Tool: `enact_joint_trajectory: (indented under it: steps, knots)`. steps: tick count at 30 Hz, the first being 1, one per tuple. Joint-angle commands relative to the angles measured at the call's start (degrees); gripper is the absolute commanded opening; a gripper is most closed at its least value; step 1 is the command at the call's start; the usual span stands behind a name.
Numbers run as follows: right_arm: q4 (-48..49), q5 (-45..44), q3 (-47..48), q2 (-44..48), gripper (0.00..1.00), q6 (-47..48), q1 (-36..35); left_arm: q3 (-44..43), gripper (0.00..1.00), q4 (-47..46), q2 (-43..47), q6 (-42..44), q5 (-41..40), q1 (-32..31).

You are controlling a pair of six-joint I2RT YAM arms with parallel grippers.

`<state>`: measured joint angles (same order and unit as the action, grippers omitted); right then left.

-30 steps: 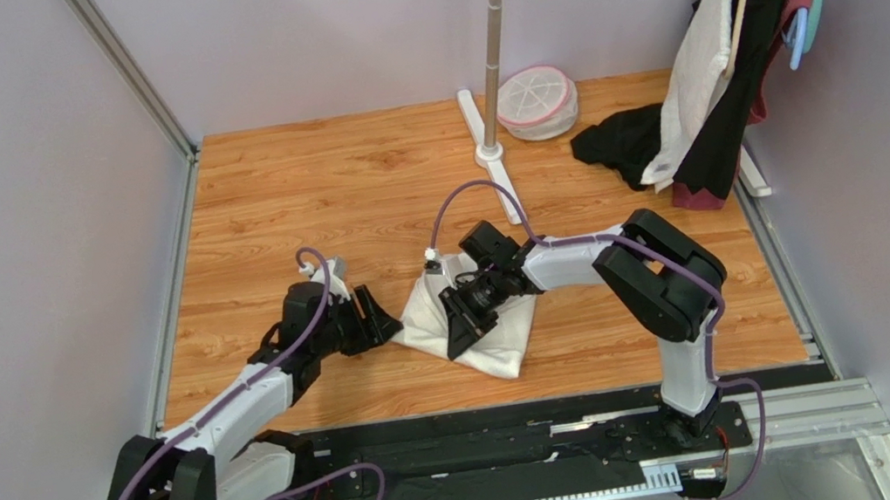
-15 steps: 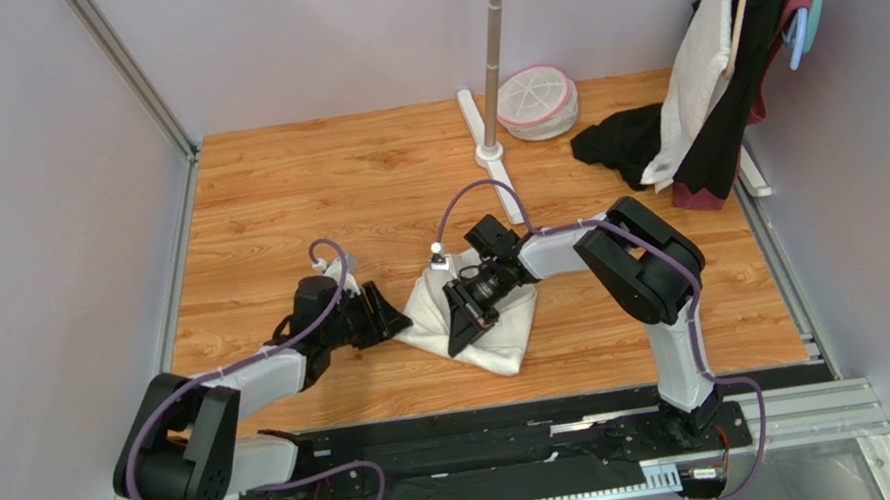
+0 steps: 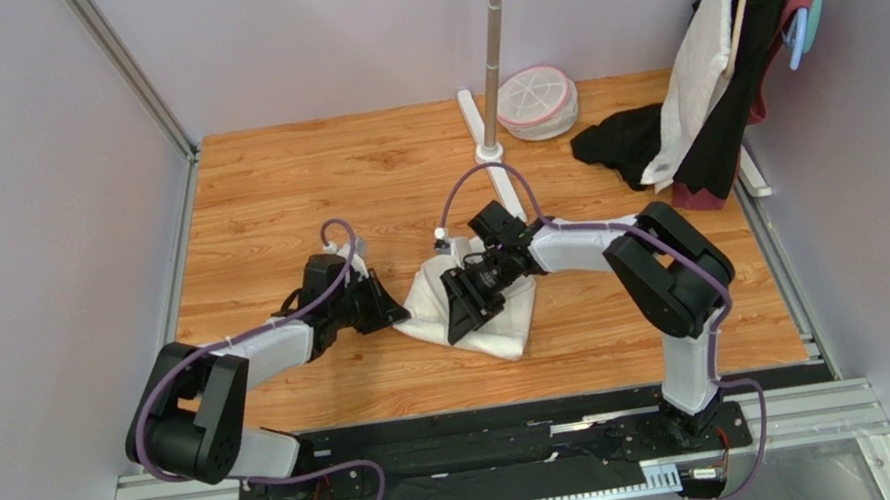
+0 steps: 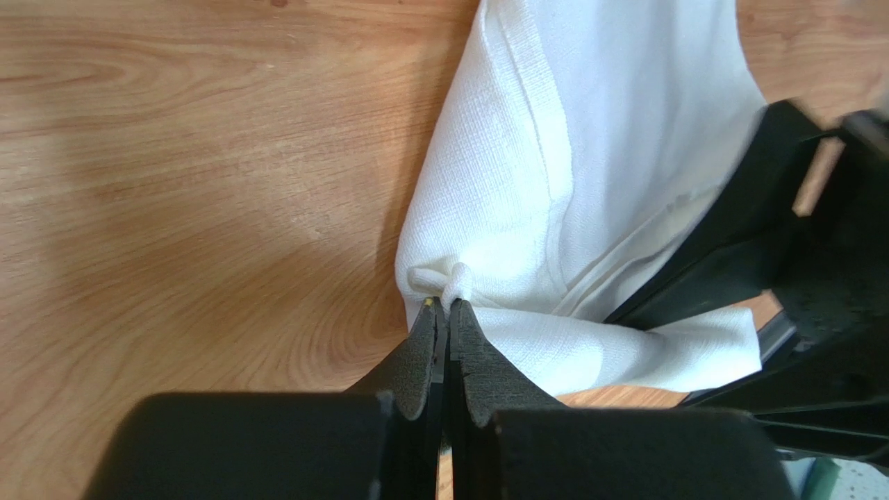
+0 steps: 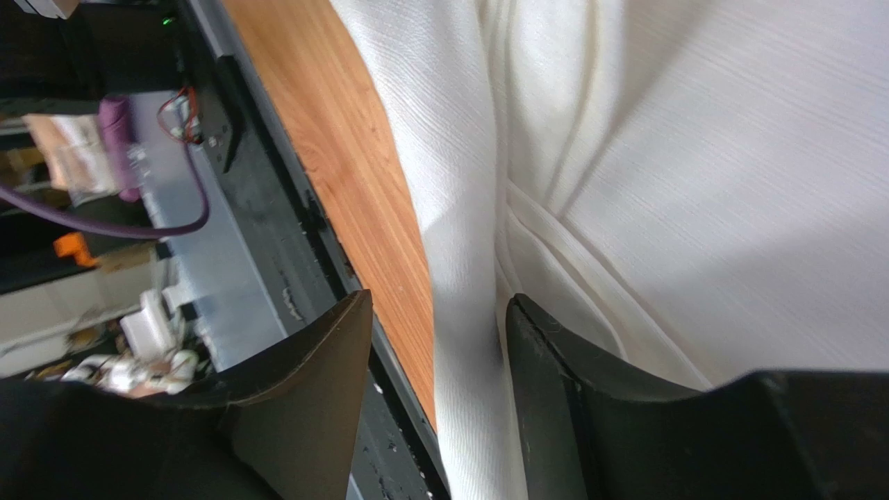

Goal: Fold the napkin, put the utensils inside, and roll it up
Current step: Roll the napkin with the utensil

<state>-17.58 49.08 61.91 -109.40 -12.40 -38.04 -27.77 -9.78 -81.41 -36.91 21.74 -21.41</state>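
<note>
The cream-white napkin point(image 3: 505, 331) lies bunched on the wooden table between both arms. In the left wrist view my left gripper point(image 4: 449, 310) is shut on a small pinch at the napkin's point(image 4: 584, 156) left edge. From above, that left gripper point(image 3: 399, 314) touches the cloth's left side. My right gripper point(image 3: 463, 314) rests on top of the napkin, and in its own view the right gripper point(image 5: 438, 313) stands open with a loose fold of napkin point(image 5: 710, 188) running between the jaws. The utensils are hidden from every view.
A pole stand point(image 3: 493, 31) rises at the back centre beside a round white container point(image 3: 537, 101). A black cloth point(image 3: 620, 144) and garments on hangers point(image 3: 725, 49) crowd the back right. The metal base rail point(image 3: 507, 453) runs along the near table edge.
My left gripper slid right to the napkin's left edge and shut on a pinch of it. My right gripper opened on top of the cloth and shifted slightly away from the near edge.
</note>
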Motion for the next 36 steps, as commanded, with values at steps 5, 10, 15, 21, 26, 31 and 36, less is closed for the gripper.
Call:
enact_joint_trajectory:
  steps: [5, 10, 15, 21, 26, 31, 36]
  knots:
    - [-8.43, -27.43, 0.23, 17.90, 0.57, 5.02, -5.45, -8.44, 0.00, 15.30, -2.70, 5.70, -1.96, 0.23]
    - [-5.89, -42.83, -6.27, 24.84, 0.58, 4.50, -13.09, -11.51, 0.00, 18.47, -5.25, 6.76, -1.70, 0.58]
    - [-4.92, -48.98, -10.66, 26.70, 0.58, 3.26, -17.50, -13.27, 0.00, 19.71, -7.10, 7.64, -0.56, 1.02]
    - [-4.13, -53.73, -12.16, 24.33, 0.57, 3.35, -20.58, -13.72, 0.00, 20.24, -8.06, 8.08, -0.20, 1.02]
    - [-3.51, -54.27, -13.04, 21.78, 0.54, 3.70, -20.93, -13.72, 0.00, 20.50, -7.80, 8.34, -0.20, 1.19]
    - [-3.07, -53.56, -13.57, 18.62, 0.35, 3.18, -20.93, -13.89, 0.00, 20.59, -7.80, 8.52, 0.06, 1.63]
    - [-2.37, -46.22, -14.45, 17.38, 0.24, 2.03, -19.36, -14.07, 0.04, 19.80, -6.49, 8.78, 1.11, 1.90]
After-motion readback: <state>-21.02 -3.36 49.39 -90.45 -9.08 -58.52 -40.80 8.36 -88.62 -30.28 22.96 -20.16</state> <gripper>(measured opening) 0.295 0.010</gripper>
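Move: The near-right stretch of the napkin's rolled edge is the right gripper's next grip: about 5 cm to its right, 2 cm back and 2 cm lower. The roll's left end, pinched by the left gripper, is some 7 cm to the right gripper's left and 2 cm ahead. The flat part of the napkin centres about 6 cm ahead and 5 cm to its right, 3 cm lower. From the left gripper, the stretch to grip is about 12 cm right and 5 cm back. Keep the left gripper shut on the roll's left end, nearly still, tipping slightly steeper. Raise the open right gripper about 6 cm clear of the roll, bring it right and back along it, and swing its fingers some 50 degrees to point steeply down. Then lower it about 8 cm astride the roll near its right end and close to pinch it. ##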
